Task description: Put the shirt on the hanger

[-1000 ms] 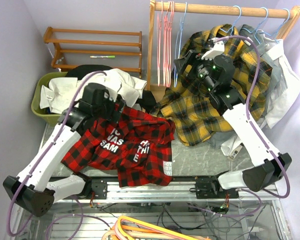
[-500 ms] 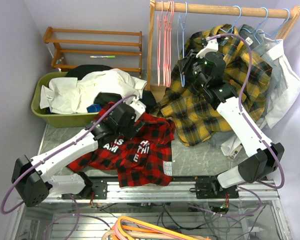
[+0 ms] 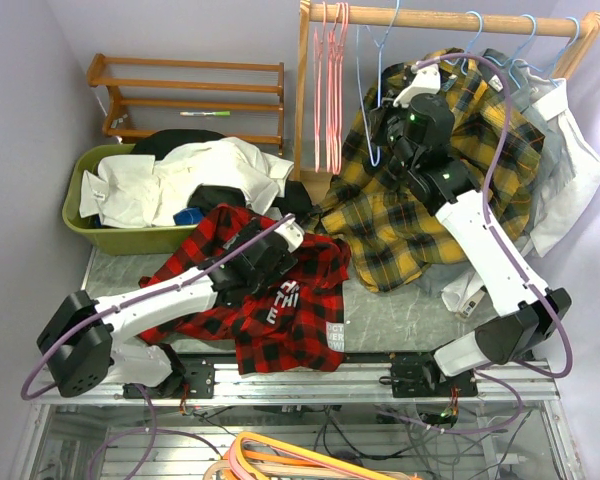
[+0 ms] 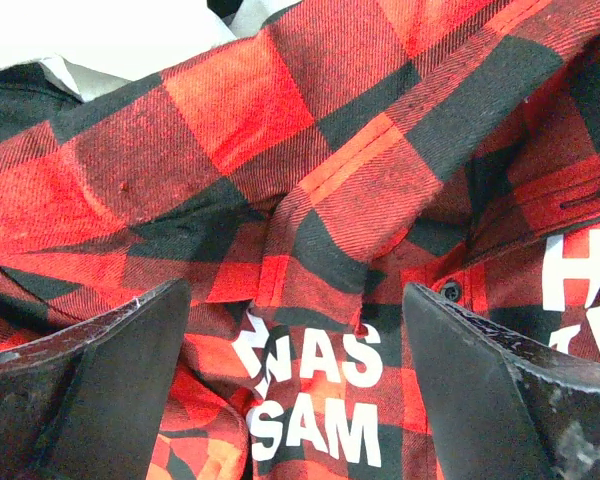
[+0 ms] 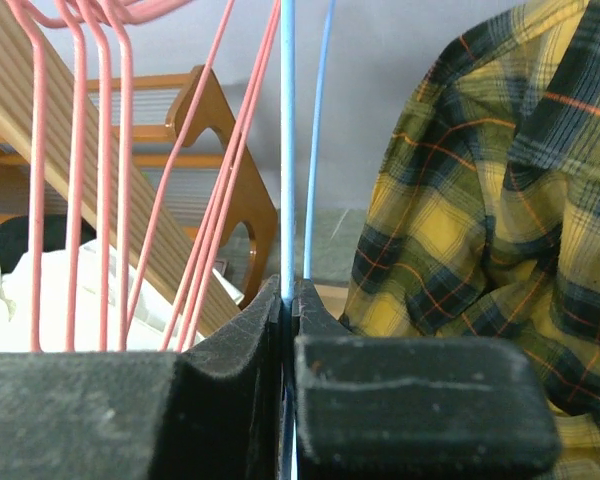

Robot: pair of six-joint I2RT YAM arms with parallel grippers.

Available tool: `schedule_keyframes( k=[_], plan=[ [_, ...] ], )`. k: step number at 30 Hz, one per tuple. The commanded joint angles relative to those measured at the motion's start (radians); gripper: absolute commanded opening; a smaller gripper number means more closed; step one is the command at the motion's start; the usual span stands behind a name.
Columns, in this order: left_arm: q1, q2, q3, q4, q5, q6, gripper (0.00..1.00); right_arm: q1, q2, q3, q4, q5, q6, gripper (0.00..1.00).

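The red-and-black plaid shirt (image 3: 280,315) lies crumpled on the table at front centre, white letters facing up. It fills the left wrist view (image 4: 310,190). My left gripper (image 3: 268,262) hovers just over the middle of the shirt, open and empty (image 4: 300,400), with the letters "WAS SAM" between its fingers. The light-blue wire hanger (image 3: 360,90) hangs from the wooden rod (image 3: 450,18). My right gripper (image 3: 380,130) is up beside the rod and shut on one blue wire of the hanger (image 5: 287,150), which is pinched between the pads (image 5: 288,300).
Pink wire hangers (image 3: 330,90) hang just left of the blue one. A yellow-and-black plaid shirt (image 3: 410,220) and a white shirt (image 3: 570,170) hang to the right. A green basket (image 3: 85,228) of white clothes and a wooden rack (image 3: 190,95) stand at the back left.
My left arm has swung right across the red shirt to its middle. My right gripper has risen toward the rod with the blue hanger, whose top has shifted right.
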Motion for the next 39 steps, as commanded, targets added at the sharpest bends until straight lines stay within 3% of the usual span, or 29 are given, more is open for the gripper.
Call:
schedule_keyframes(
  k=[1, 5, 8, 10, 11, 12, 13, 17, 23, 28, 33, 36, 39],
  plan=[
    [-0.022, 0.037, -0.009, 0.15, -0.097, 0.02, 0.98, 0.012, -0.023, 0.053, -0.025, 0.036, -0.07, 0.0],
    [-0.027, 0.06, -0.011, 0.168, -0.082, 0.029, 0.94, 0.012, -0.066, 0.047, -0.023, 0.009, -0.074, 0.0],
    [-0.029, 0.079, -0.021, 0.197, -0.102, 0.049, 0.81, 0.012, -0.123, 0.026, -0.012, -0.025, -0.063, 0.0],
    [-0.03, 0.096, -0.013, 0.193, -0.091, 0.072, 0.58, 0.012, -0.175, -0.013, 0.001, -0.04, -0.057, 0.0],
    [-0.031, 0.1, 0.006, 0.169, -0.082, 0.071, 0.42, 0.011, -0.205, -0.042, 0.008, -0.041, -0.049, 0.0],
    [-0.032, 0.103, 0.031, 0.139, -0.081, 0.064, 0.17, 0.012, -0.241, -0.084, 0.024, -0.05, -0.04, 0.0],
    [-0.031, 0.103, 0.058, 0.11, -0.086, 0.057, 0.08, 0.011, -0.278, -0.128, 0.046, -0.069, -0.037, 0.0],
    [-0.031, 0.059, 0.135, 0.033, -0.059, 0.065, 0.07, 0.012, -0.428, -0.289, 0.13, -0.096, -0.036, 0.0],
    [-0.031, 0.037, 0.326, -0.142, 0.005, 0.046, 0.07, 0.012, -0.508, -0.338, 0.065, -0.103, -0.013, 0.0],
    [-0.028, 0.054, 0.366, -0.122, -0.058, 0.084, 0.07, 0.012, -0.673, -0.533, -0.112, -0.231, 0.125, 0.0],
    [0.044, 0.113, 0.394, -0.135, -0.01, 0.026, 0.07, 0.01, -1.037, -0.799, -0.315, -0.393, 0.309, 0.0],
    [0.067, 0.139, 0.42, -0.149, -0.014, 0.03, 0.07, 0.006, -1.266, -0.813, -0.454, -0.399, 0.395, 0.0],
    [0.096, 0.158, 0.45, -0.166, -0.017, 0.036, 0.07, -0.006, -1.303, -0.793, -0.556, -0.493, 0.422, 0.0]
  ],
)
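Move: My open left hand hovers just over the folded front edge of the red shirt, about 2 cm ahead, 1 cm right and 2 cm below. The printed letters lie some 6 cm back and 2 cm left of the hand, the white clothes 12 cm ahead and 4 cm left. From my right hand, already gripping the blue hanger, the red shirt lies 23 cm back, 29 cm left and 32 below; pink hangers hang level ahead-wise, 7 cm left. My left hand eases down about 1 cm, shuts on the folded edge of the red shirt and lifts it some 12 cm, then reaches a little forward and sinks slightly, still pinching. Keeping its grip on the blue hanger, my right hand rises about 5 cm, draws back off the rack some 30 cm and drops lower, turning roughly 20 degrees counter-clockwise. ##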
